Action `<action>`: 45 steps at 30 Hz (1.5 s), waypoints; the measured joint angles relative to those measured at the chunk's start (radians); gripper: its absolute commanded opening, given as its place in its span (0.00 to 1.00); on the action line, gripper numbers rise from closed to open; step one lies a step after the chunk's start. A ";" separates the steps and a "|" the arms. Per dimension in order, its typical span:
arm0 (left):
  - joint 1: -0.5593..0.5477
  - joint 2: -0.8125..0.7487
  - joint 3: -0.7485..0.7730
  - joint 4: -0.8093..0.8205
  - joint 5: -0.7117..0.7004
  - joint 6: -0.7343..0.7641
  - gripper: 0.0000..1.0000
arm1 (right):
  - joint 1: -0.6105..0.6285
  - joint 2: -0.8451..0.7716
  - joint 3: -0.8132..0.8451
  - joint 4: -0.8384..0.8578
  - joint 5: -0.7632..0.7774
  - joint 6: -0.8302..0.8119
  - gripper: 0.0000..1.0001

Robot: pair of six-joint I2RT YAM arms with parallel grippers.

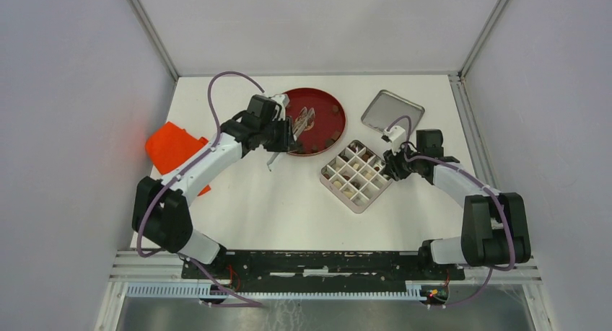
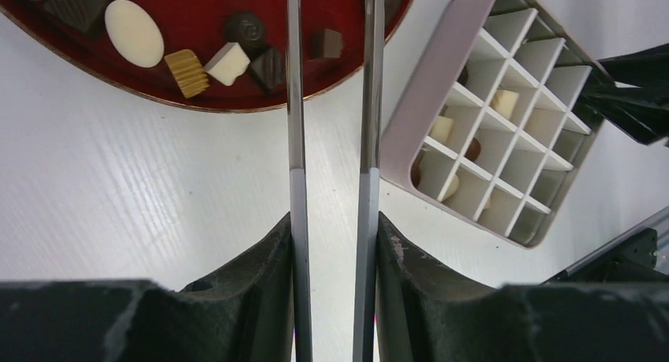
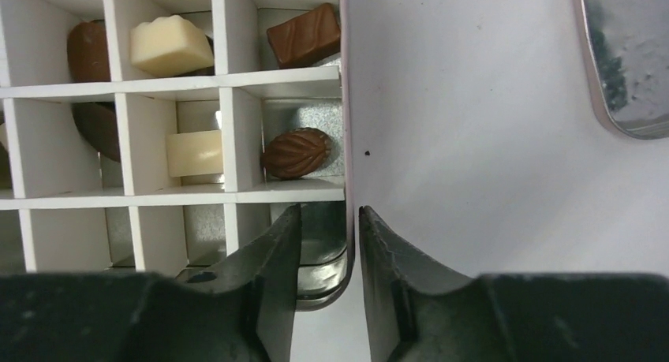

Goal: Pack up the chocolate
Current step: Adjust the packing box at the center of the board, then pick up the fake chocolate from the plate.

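Chocolate pieces (image 2: 132, 32), dark, tan and cream-white, lie on the red plate (image 1: 328, 104). More chocolate (image 3: 296, 152) sits in cells of the pale divided box (image 1: 359, 175). My left gripper (image 2: 333, 228) is shut on the metal tweezers (image 2: 296, 102). Their two arms stay apart and reach over the plate, the tips running out of the left wrist view. My right gripper (image 3: 330, 216) is at the box's right corner. Its jaws straddle the box wall (image 3: 345, 102), one finger inside a cell and one outside, with gaps on both sides.
A silver tin lid (image 1: 391, 113) lies behind the box at the right. An orange object (image 1: 173, 147) rests at the table's left edge under the left arm. White walls close in the table on three sides.
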 measured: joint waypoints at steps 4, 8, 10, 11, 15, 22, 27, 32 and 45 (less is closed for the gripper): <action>0.026 0.062 0.032 -0.013 0.010 0.019 0.42 | -0.007 -0.006 0.007 -0.024 -0.024 -0.004 0.53; 0.026 0.126 0.060 -0.012 0.023 0.027 0.42 | -0.042 -0.060 0.007 -0.037 -0.041 -0.006 0.59; 0.026 0.157 0.079 -0.013 0.023 0.027 0.42 | -0.070 -0.095 0.008 -0.040 -0.047 -0.010 0.59; 0.026 0.173 0.092 -0.015 0.023 0.026 0.41 | -0.085 -0.113 0.010 -0.041 -0.052 -0.012 0.60; 0.023 0.257 0.182 -0.017 0.011 0.025 0.41 | -0.125 -0.162 0.018 -0.043 -0.069 -0.017 0.60; 0.005 0.380 0.341 -0.027 -0.022 0.016 0.41 | -0.142 -0.176 0.021 -0.052 -0.110 -0.024 0.60; -0.023 0.459 0.430 -0.055 -0.052 0.006 0.41 | -0.153 -0.177 0.022 -0.063 -0.129 -0.026 0.60; -0.056 0.513 0.496 -0.092 -0.093 0.006 0.41 | -0.155 -0.178 0.023 -0.070 -0.142 -0.032 0.61; -0.108 0.635 0.629 -0.169 -0.175 0.006 0.42 | -0.161 -0.190 0.025 -0.071 -0.159 -0.036 0.60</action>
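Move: The packing box's middle lies about 10 cm left and 1 cm back of the right hand, whose fingers straddle its right-hand corner wall; the steel tray is some 18 cm straight ahead of that hand. From the left hand, holding the tongs, the red tray's middle is roughly 14 cm ahead, 5 cm right and 15 cm below; the box is 20 cm right and about 1 cm back. Right fingers open wider, lifting 6 cm off the box; left takes tongs forward-right and down over the tray. ##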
